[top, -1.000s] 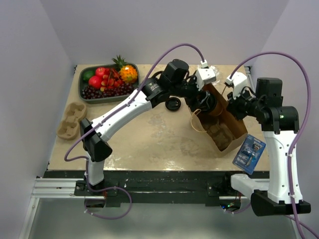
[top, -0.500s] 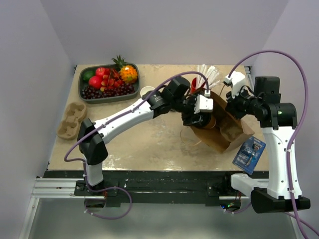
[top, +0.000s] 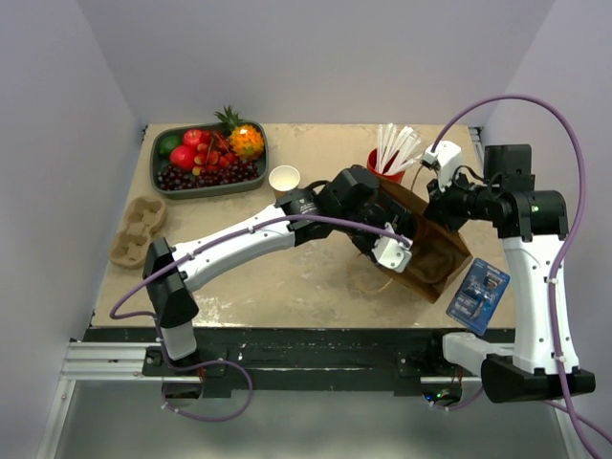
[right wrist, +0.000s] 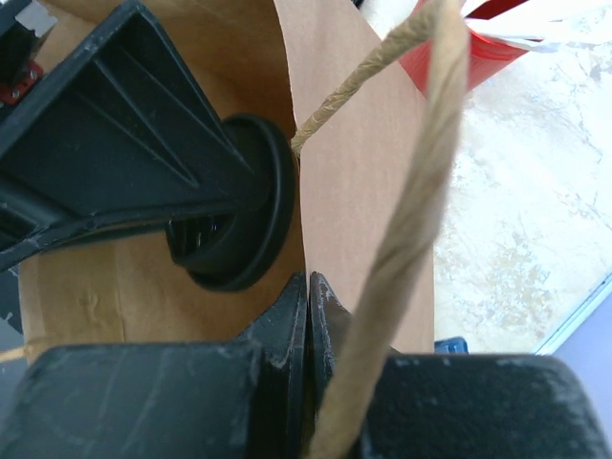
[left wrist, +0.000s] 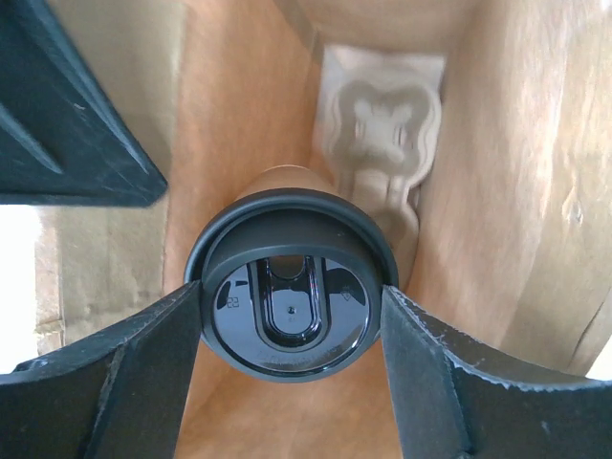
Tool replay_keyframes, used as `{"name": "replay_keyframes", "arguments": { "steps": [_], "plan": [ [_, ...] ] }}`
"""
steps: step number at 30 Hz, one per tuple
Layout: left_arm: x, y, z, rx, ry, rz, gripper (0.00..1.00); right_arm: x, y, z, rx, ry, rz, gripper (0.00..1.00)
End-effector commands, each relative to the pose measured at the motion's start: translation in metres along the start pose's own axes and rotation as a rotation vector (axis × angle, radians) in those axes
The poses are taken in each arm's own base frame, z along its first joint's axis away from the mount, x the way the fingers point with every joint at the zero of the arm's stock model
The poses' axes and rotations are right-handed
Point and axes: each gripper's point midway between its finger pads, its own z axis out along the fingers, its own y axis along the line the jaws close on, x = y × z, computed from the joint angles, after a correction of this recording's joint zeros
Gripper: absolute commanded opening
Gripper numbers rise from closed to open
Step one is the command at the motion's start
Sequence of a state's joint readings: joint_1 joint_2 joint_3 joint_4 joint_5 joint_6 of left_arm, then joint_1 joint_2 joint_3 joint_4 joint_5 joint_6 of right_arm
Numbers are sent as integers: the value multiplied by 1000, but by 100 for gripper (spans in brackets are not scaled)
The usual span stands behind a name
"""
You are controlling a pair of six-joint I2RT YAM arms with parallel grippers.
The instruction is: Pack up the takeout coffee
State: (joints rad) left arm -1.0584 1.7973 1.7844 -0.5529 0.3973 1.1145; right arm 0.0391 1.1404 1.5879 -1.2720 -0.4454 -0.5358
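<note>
The takeout coffee (left wrist: 288,308) shows its round black lid in the left wrist view, with a tan cup body below it. My left gripper (left wrist: 292,295) is shut on the coffee, one finger on each side of the lid, inside the brown paper bag (left wrist: 507,191). A pale moulded cup carrier (left wrist: 379,124) lies deeper in the bag. In the top view the left gripper (top: 402,237) reaches into the bag (top: 435,263) and the coffee is hidden. My right gripper (right wrist: 308,282) is shut on the bag's rim (right wrist: 368,143); the black lid (right wrist: 256,215) sits just beside it.
A red cup with white straws (top: 382,161) stands just behind the bag. A lidless paper cup (top: 284,179), a fruit tray (top: 208,158) and a second cup carrier (top: 139,229) lie to the left. A blue packet (top: 479,294) sits by the right arm. The bag's rope handle (right wrist: 421,191) crosses the right wrist view.
My left arm has moved a little down and toward the front, carrying the coffee into the bag's mouth. The right gripper has kept hold of the bag's rim.
</note>
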Motion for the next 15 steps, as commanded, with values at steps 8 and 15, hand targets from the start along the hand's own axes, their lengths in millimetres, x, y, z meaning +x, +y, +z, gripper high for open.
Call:
{"name": "replay_keyframes", "arguments": {
  "steps": [8,15],
  "plan": [
    [27,8,9,50,154,277,0,-7,19,-4,-83,-43,-33,0],
    [37,1,28,109,172,240,0,-3,26,-3,-113,-35,-42,0]
  ]
}}
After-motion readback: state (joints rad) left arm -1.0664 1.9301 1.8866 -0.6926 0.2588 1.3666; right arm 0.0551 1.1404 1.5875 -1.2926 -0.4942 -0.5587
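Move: The left hand holds the lidded coffee inside the paper bag's mouth; the cup carrier in the bag's bottom lies some 10 cm to its right, about level with it front to back and roughly 20 cm below. From that hand the red straw cup stands about 18 cm ahead, 1 cm left and 22 cm lower; the blue blister pack lies about 9 cm back, 19 cm right and 27 cm down. From the right hand, pinching the bag's rim, the carrier is about 6 cm right, level front to back, 23 cm below. Keeping its grip on the lidded coffee, the left hand first eases forward and then sinks ever faster into the bag towards the carrier, about 4.5 cm down and 3 cm forward in all, while the wrist rolls and tips the fingers some 10 degrees more steeply down. The right hand, still shut on the bag's rim, drifts about 1 cm to its left and slightly back, holding the mouth open. ##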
